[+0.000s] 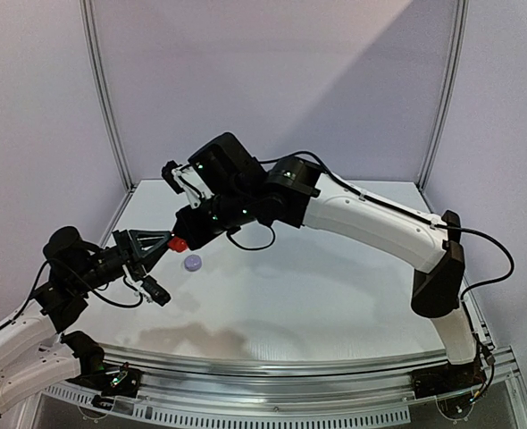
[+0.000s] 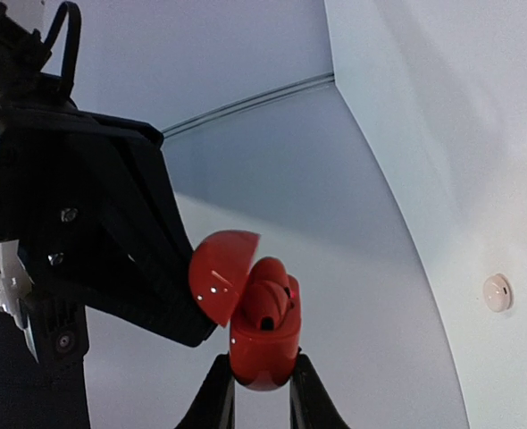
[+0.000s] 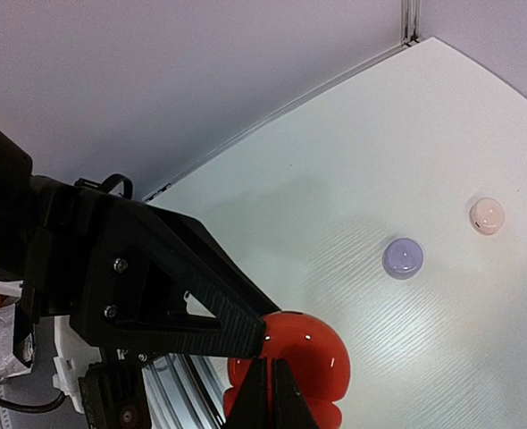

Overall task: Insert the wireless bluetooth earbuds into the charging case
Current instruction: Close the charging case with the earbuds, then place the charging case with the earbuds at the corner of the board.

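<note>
My left gripper is shut on the base of a red charging case and holds it above the table. Its round lid hangs open to the left. Red wireless bluetooth earbuds sit down in the case's wells. My right gripper is shut with nothing between its fingers, and its tips rest against the red lid. From above, the two grippers meet at the red case, with the left gripper reaching in from the left and the right gripper from the upper right.
A closed lavender case lies on the white table just beyond the red one, also seen as the lavender case. A pale pinkish-white case lies farther off. Walls enclose the back and both sides.
</note>
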{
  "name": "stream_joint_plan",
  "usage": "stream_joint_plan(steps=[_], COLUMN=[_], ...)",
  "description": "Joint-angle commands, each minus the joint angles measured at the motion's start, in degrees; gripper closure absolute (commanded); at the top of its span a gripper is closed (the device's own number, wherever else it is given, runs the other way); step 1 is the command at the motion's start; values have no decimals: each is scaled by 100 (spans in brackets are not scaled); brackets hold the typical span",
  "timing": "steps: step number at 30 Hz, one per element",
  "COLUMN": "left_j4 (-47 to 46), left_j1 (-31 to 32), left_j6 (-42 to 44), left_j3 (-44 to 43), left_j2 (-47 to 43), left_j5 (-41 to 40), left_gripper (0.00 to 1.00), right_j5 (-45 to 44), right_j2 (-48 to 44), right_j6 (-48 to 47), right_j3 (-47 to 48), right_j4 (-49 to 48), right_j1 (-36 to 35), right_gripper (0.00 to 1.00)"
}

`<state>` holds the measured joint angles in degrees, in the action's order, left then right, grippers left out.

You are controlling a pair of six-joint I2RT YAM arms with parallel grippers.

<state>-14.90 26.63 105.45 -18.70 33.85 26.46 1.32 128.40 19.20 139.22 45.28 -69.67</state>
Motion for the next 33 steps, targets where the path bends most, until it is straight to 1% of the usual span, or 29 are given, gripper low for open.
stream_joint_plan(steps=[1,7,9,11,12,14,15,17,18,20,21,22,24,25,28,29,31,33], left_j4=[-205,-297,-158,74,195,665,1000,2063,2587,3663,4280,4665,5184,5330,5076,4875,4413,4156], left_j1=[71,79,79,79,81,79,79,35,-46,-241,-338,-461,-673,-726,-795,-792,-760,-670], left_j6=[-64,-368,-484,-848,-1296,-2586,-3358,-4865,-5793,-6881,-7344,-7746,-8548,-8674,-10086,-10556,-11737,-12518], left_j3=[-101,-198,-240,-296,-340,-646,-874,-1428,-1703,-2179,-2374,-2587,-2942,-3127,-3609,-3682,-3716,-3728], left_j2=[106,172,147,119,137,350,546,1044,1423,2004,2264,2544,3091,3322,4015,4296,4885,5483], left_j5=[-106,-194,-200,-268,-389,-771,-977,-1172,-1075,-534,-156,246,1320,1756,2616,2969,3433,3594], left_gripper=[100,100,100,100,100,100,100,100,100,100,100,100,100,100,100,100,100,100], right_j5=[131,114,34,-65,-92,-104,-100,-322,-423,-693,-840,-984,-1229,-1321,-1618,-1685,-1819,-1927], right_j2=[-73,-207,-260,-367,-505,-781,-933,-1452,-1635,-2143,-2288,-2512,-2777,-2869,-3137,-3217,-3316,-3400], right_j6=[43,73,74,88,120,275,478,815,1061,1420,1671,1808,2078,2238,2550,2616,2768,2946], right_j3=[-73,-339,-342,-460,-612,-1117,-1457,-2188,-2553,-3221,-3504,-3798,-4294,-4516,-5096,-5237,-5509,-5722], right_j4=[679,963,955,819,696,276,38,-413,-630,-919,-1010,-1056,-1118,-1131,-1094,-1093,-1098,-1064], right_j1=[23,17,23,41,78,231,329,553,668,883,990,1084,1269,1341,1522,1581,1673,1748], right_gripper=[98,99,99,98,97,96,95,92,89,80,76,71,58,51,27,21,14,12])
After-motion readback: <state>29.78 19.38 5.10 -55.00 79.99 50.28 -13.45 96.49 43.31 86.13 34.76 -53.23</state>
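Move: Just below the right hand's shut fingertips is the red charging case, lid half raised, about 3 cm down and 2 cm to the left. The left hand still grips this case, its middle some 2 cm to the right and 1 cm ahead of the left hand. From the left hand the purple case sits about 14 cm ahead and 2 cm left, the pink case about 27 cm ahead and 2 cm right, both roughly 25 cm lower on the table. Pressing down on the red lid with shut fingers, the right hand sinks about 5 cm, easing right, while the left holds the case nearly still. The right then pulls away some 20 cm to the right and forward, opening wide and turning clockwise; the left keeps its grip, rolls the case over by about 140 degrees and carries it down 8 cm and forward. ##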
